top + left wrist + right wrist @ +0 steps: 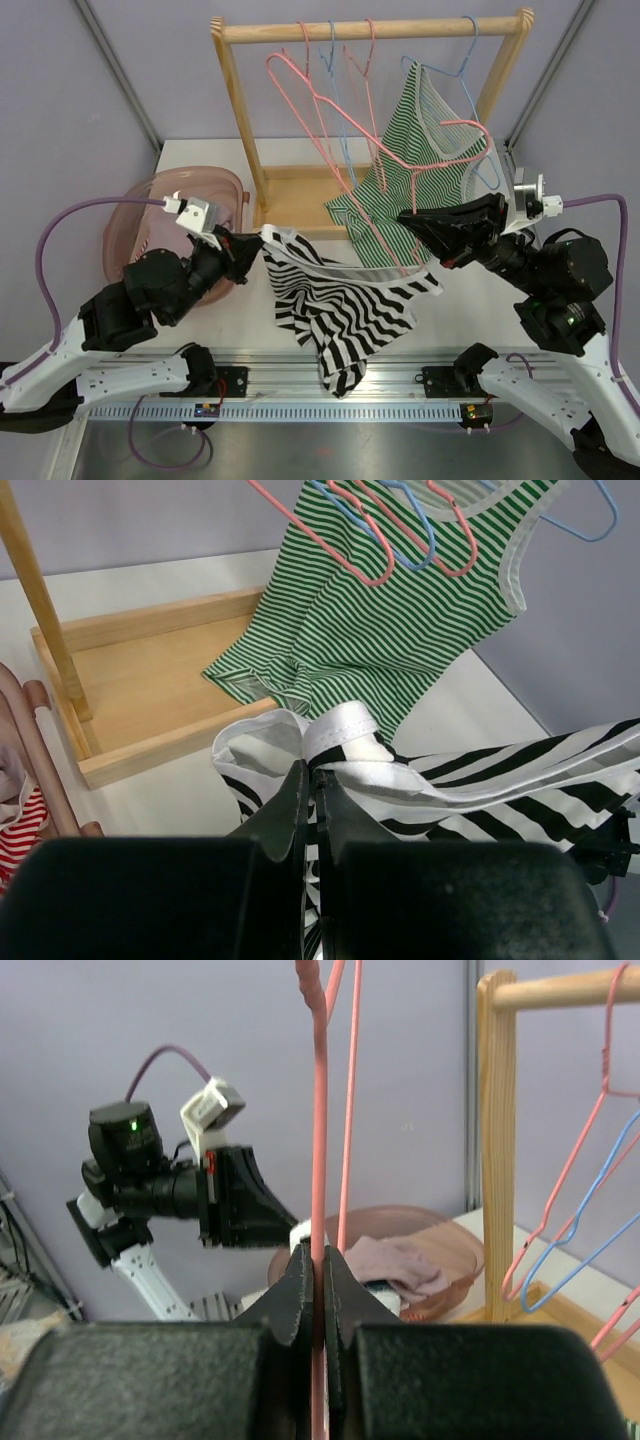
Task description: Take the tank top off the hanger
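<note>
A black-and-white striped tank top (340,310) is stretched between the two arms and sags over the table's front edge. My left gripper (255,243) is shut on its white strap (340,723). My right gripper (405,218) is shut on the thin bar of a pink hanger (318,1110), which runs upright between the jaws. The top's right end reaches the low part of that hanger (408,262). I cannot tell whether it still hooks on it. A green striped tank top (400,170) hangs on a blue hanger on the rack.
The wooden rack (370,28) holds several pink and blue hangers, and its tray base (150,670) sits behind the garment. A pink basin (140,215) with clothes stands at the left by the left arm. The left arm (150,1180) faces the right wrist camera.
</note>
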`<state>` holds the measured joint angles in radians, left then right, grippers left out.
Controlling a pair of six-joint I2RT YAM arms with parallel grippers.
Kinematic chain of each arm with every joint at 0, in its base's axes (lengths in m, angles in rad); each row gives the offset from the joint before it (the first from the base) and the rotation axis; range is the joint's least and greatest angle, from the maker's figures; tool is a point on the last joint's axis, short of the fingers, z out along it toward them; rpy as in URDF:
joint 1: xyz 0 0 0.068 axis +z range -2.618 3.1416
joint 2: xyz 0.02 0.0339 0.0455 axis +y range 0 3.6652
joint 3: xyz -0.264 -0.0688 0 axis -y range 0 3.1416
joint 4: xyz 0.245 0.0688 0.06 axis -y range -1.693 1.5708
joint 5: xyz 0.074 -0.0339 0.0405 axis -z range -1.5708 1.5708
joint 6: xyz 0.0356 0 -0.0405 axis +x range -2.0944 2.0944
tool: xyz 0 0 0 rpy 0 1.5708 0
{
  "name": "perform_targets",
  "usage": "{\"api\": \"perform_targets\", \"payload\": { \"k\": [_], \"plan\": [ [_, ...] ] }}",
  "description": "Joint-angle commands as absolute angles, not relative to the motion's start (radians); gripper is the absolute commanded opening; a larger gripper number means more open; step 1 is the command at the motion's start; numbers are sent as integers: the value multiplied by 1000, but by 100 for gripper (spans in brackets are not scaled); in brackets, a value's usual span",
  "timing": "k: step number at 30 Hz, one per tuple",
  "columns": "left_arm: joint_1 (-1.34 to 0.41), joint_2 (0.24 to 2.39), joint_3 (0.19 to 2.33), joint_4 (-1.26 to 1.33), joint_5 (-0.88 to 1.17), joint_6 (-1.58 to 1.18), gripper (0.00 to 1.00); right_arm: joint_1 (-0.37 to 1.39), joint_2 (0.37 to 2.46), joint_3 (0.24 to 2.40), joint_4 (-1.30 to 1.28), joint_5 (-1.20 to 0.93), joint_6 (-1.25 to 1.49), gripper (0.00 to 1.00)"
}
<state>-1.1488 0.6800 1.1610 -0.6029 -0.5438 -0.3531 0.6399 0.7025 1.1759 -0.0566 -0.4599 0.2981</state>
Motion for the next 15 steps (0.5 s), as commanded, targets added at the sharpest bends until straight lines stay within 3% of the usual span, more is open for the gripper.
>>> {"api": "perform_targets", "payload": {
  "k": [1,5,8,9,10,11,13,15],
  "plan": [
    [-1149,692,1109,-549,-468,-368,0,646,684,1110,136,-352,366,0],
    [-1147,687,959,-387,-252,-351,0,647,670,944,558,-298,475,0],
    [-1147,735,888,-339,-216,-373,0,647,684,844,816,-210,480,0],
    [-1147,753,888,-353,-242,-383,0,646,695,874,736,-189,444,0],
    [-1147,794,893,-401,-315,-394,0,647,702,1035,575,-131,380,0],
    [-1147,810,899,-432,-351,-415,0,646,722,1120,240,-111,268,0],
    [-1149,842,916,-507,-417,-433,0,646,764,1283,-89,-31,212,0],
    [-1149,841,907,-538,-445,-448,0,647,769,1321,-210,-6,167,0]
  ]
}}
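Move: The left gripper holds the striped tank top by a strap; the bare table spot for it lies about 36 cm below, 14 cm to the right and 5 cm back. From there, the plastic tub is some 20 cm ahead and 23 cm left, the rack tray about 26 cm ahead and 13 cm right, both at table level. For the right gripper, holding the pink hanger, the rod is roughly 26 cm ahead and 15 cm up, the green tank top 20 cm ahead, 3 cm right and 15 cm down. Lower the left gripper about 14 cm and carry it 7 cm to the right, tipping the fingers downward and keeping the strap pinched, so the black-and-white tank top goes down towards the table. Meanwhile keep the pink hanger gripped and take it some 6 cm forward towards the rod, rising near the end; roll the right wrist and partly back, turning clockwise. ##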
